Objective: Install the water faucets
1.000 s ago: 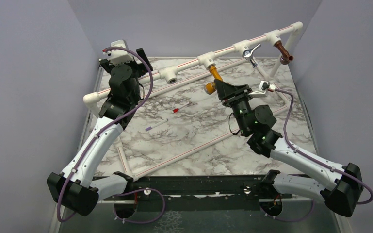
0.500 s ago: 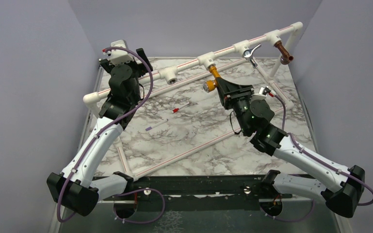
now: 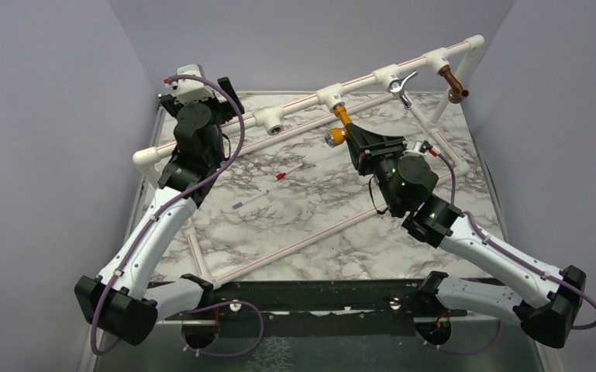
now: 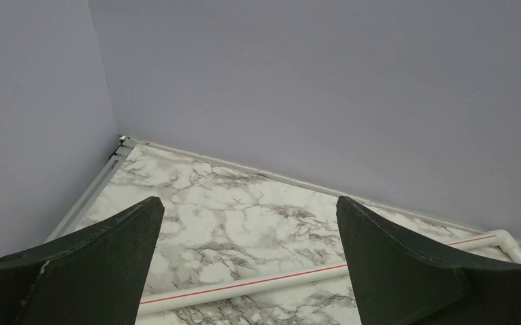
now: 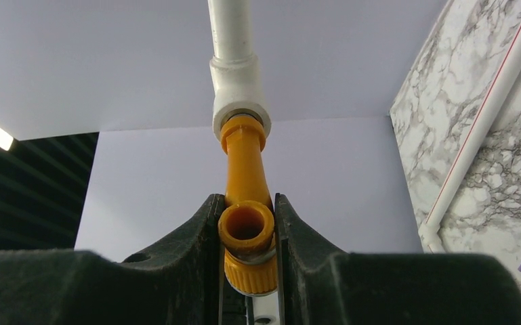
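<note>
The mustard-yellow faucet [image 3: 342, 119] hangs from a white tee fitting [image 3: 331, 96] on the raised pipe rail. My right gripper [image 3: 346, 139] is shut on its lower body. In the right wrist view its open spout [image 5: 246, 229] sits squeezed between my fingers [image 5: 196, 244], and its neck enters the tee [image 5: 238, 88]. The chrome lever faucet [image 3: 401, 84] and the copper-brown faucet [image 3: 454, 82] sit in fittings further right on the rail. My left gripper [image 3: 228, 91] is open near the back left corner, and its wrist view [image 4: 249, 203] shows marble and a white pipe between the fingers.
An empty tee [image 3: 273, 122] faces out on the rail left of the yellow faucet. A thin red-tipped stick [image 3: 282, 175] and a purple-tipped one [image 3: 248, 201] lie mid-table. White pipes [image 3: 302, 242] of the frame cross the marble top [image 3: 325, 194]. Grey walls enclose the table.
My right wrist has rolled while shut on the yellow faucet, swinging its knob a little up and left, and the forearm has shifted right. The left arm has not moved.
</note>
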`<state>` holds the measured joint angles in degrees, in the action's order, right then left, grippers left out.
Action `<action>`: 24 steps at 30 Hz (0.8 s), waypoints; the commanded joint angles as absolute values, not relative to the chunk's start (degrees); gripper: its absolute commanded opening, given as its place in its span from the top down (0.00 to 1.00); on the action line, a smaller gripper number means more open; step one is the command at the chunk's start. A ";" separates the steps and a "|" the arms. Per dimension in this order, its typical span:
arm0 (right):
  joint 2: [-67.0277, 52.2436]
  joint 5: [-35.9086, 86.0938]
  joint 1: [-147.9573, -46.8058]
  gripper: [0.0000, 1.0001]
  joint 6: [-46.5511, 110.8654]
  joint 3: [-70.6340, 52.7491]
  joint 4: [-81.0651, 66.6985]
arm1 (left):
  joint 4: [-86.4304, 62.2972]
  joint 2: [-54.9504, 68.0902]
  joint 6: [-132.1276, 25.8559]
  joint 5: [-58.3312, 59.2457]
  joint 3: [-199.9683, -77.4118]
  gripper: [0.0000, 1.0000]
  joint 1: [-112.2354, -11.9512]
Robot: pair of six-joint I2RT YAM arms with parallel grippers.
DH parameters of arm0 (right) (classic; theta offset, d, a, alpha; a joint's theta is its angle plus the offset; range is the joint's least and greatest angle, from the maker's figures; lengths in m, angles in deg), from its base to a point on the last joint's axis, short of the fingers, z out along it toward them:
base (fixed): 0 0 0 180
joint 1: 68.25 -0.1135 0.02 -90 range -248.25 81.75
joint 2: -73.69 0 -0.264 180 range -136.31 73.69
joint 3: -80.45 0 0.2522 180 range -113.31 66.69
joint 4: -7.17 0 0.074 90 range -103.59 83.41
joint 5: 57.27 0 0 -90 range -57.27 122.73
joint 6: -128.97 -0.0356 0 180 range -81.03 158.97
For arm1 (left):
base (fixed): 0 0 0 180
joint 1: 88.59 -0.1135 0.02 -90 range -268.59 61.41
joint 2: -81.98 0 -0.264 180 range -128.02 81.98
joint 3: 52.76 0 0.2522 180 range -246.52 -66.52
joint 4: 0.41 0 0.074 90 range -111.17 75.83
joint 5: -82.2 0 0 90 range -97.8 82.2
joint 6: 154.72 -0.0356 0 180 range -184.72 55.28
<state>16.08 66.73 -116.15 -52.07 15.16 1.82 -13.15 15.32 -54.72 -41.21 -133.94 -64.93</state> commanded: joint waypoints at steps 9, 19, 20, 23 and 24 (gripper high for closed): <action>17.33 69.29 -116.02 0.53 -53.18 11.67 -2.69 | -33.68 12.40 -54.03 -37.77 -127.78 0.01 -62.14; 18.23 68.42 -116.06 0.32 -50.71 11.61 -4.43 | -33.68 12.32 -53.99 -37.60 -127.78 0.01 -62.05; 18.54 68.42 -116.07 0.30 -50.15 11.81 -4.51 | -33.68 12.33 -53.99 -37.60 -127.77 0.01 -62.05; 20.08 68.50 -116.04 0.28 -46.33 12.48 -4.05 | -33.68 12.28 -53.99 -37.68 -127.74 0.01 -62.05; 20.60 68.43 -116.02 0.27 -45.04 12.55 -4.25 | -33.68 12.28 -53.99 -37.74 -127.70 0.01 -61.98</action>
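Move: Right at the right hand, its fingers already shut on the open mouth end, is the yellow faucet, its middle about 3 cm ahead and 2 cm left, level. The white tee it sits in lies some 9 cm ahead and 4 cm left. On the same pipe, the chrome faucet is about 10 cm ahead and 12 cm right; the empty tee about 4 cm ahead and 19 cm left. From the left hand the yellow faucet lies roughly 29 cm right and 6 cm back. Holding its place at first, the right hand then opens its fingers from about a third to nearly three quarters, letting go of the yellow faucet's open end on both sides. As they spread, it starts to ease back and to the right, away from the tee, by about 1 cm, with the wrist practically unturned. ##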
